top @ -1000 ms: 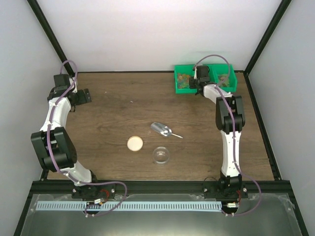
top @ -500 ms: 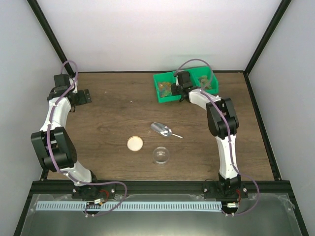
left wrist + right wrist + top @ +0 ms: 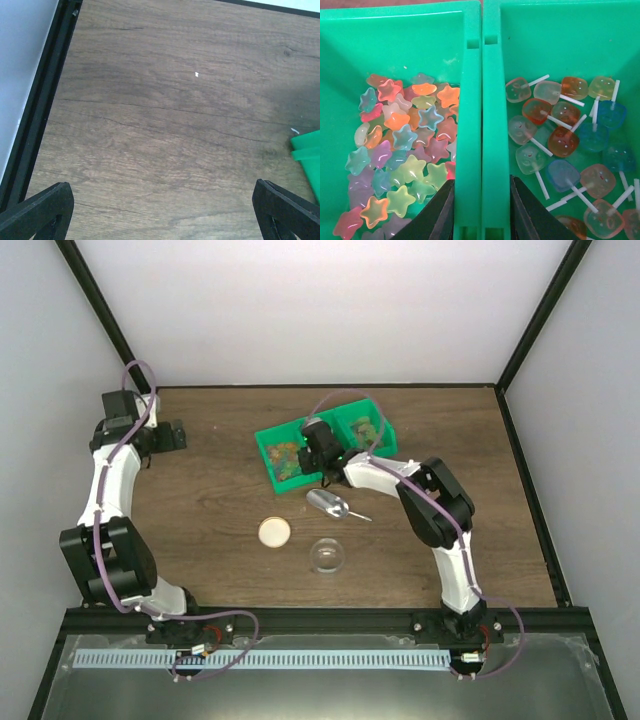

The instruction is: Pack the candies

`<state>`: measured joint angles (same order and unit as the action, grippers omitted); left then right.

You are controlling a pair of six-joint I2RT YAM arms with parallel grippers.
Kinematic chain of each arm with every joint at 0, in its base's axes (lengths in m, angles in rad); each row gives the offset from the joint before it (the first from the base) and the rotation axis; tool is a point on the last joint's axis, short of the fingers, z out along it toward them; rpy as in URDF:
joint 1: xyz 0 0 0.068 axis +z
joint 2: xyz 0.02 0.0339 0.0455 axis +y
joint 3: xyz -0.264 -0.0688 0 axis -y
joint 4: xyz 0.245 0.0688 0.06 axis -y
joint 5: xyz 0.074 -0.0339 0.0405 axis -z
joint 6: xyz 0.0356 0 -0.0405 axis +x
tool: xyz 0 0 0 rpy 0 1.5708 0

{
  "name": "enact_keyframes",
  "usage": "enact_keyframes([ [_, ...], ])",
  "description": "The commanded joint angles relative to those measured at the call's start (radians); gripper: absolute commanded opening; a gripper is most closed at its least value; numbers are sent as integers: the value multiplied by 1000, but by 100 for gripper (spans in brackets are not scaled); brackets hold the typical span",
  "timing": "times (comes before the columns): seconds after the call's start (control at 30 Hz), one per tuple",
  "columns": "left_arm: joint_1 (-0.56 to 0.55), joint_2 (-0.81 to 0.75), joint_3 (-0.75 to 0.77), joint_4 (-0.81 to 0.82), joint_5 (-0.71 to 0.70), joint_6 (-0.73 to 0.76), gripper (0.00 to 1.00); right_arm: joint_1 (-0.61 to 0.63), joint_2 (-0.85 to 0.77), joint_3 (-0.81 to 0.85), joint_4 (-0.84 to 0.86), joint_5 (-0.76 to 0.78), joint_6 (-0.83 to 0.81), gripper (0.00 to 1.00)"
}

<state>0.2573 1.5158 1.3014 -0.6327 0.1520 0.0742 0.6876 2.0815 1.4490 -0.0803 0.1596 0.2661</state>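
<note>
The candies lie in two joined green bins: star-shaped candies in mixed colours fill the left bin, and square lollipops lie in the right one. My right gripper is shut on the double wall between the two bins, one finger inside each. In the top view that gripper sits at the bins' near side, behind the scoop. My left gripper stands open above bare wood at the table's far left, holding nothing.
A metal scoop lies just in front of the bins. A tan round lid and a clear round jar stand nearer the arms' bases. A corner of the green bin shows at the right edge of the left wrist view.
My right gripper has dragged the green bins from the back right corner leftward and nearer, to the middle of the table. The left arm has barely shifted.
</note>
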Motion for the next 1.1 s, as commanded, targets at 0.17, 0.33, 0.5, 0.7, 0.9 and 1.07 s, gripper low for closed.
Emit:
enact_keyframes([
  [0.17,0,-101,-71,-44,78,73,100,188,-46,-63,36,-13,106,1],
  [0.33,0,-129,-109,-43,140,87,100,248,-53,-83,22,-20,134,5],
  [0.5,-1,-156,-135,-46,239,125,100,266,-92,-87,66,-32,99,51],
  [0.7,-5,-172,-89,-90,435,273,100,211,-231,-96,129,-163,-90,99],
  [0.9,-123,-101,-4,-134,545,392,100,55,-405,-199,88,-457,-223,100],
  [1.07,-344,-47,15,-183,598,610,100,-114,-552,-348,43,-644,-270,100],
])
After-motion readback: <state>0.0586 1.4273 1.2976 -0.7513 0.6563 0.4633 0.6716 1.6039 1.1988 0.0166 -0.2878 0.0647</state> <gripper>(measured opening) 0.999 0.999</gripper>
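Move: Just beyond the white lid lies the spot where the right hand is taking the gripped tray wall, about 11 cm back and 10 cm left of it. The lid is some 19 cm back and 8 cm left, the scoop 11 cm back and 8 cm right, the jar 25 cm back and 5 cm right, all a few centimetres lower. From the left hand, the star-candy bin is about 22 cm right, 4 cm ahead and 15 cm below. Dragging the green tray by the wall between the star and lollipop bins, the right hand draws it back and left about 11 and 10 cm, then opens wide, lets go and rises some 15 cm while swinging right over the lollipop bin. The open left hand eases back, then sweeps right towards the star bin, turning about 45 degrees clockwise. ##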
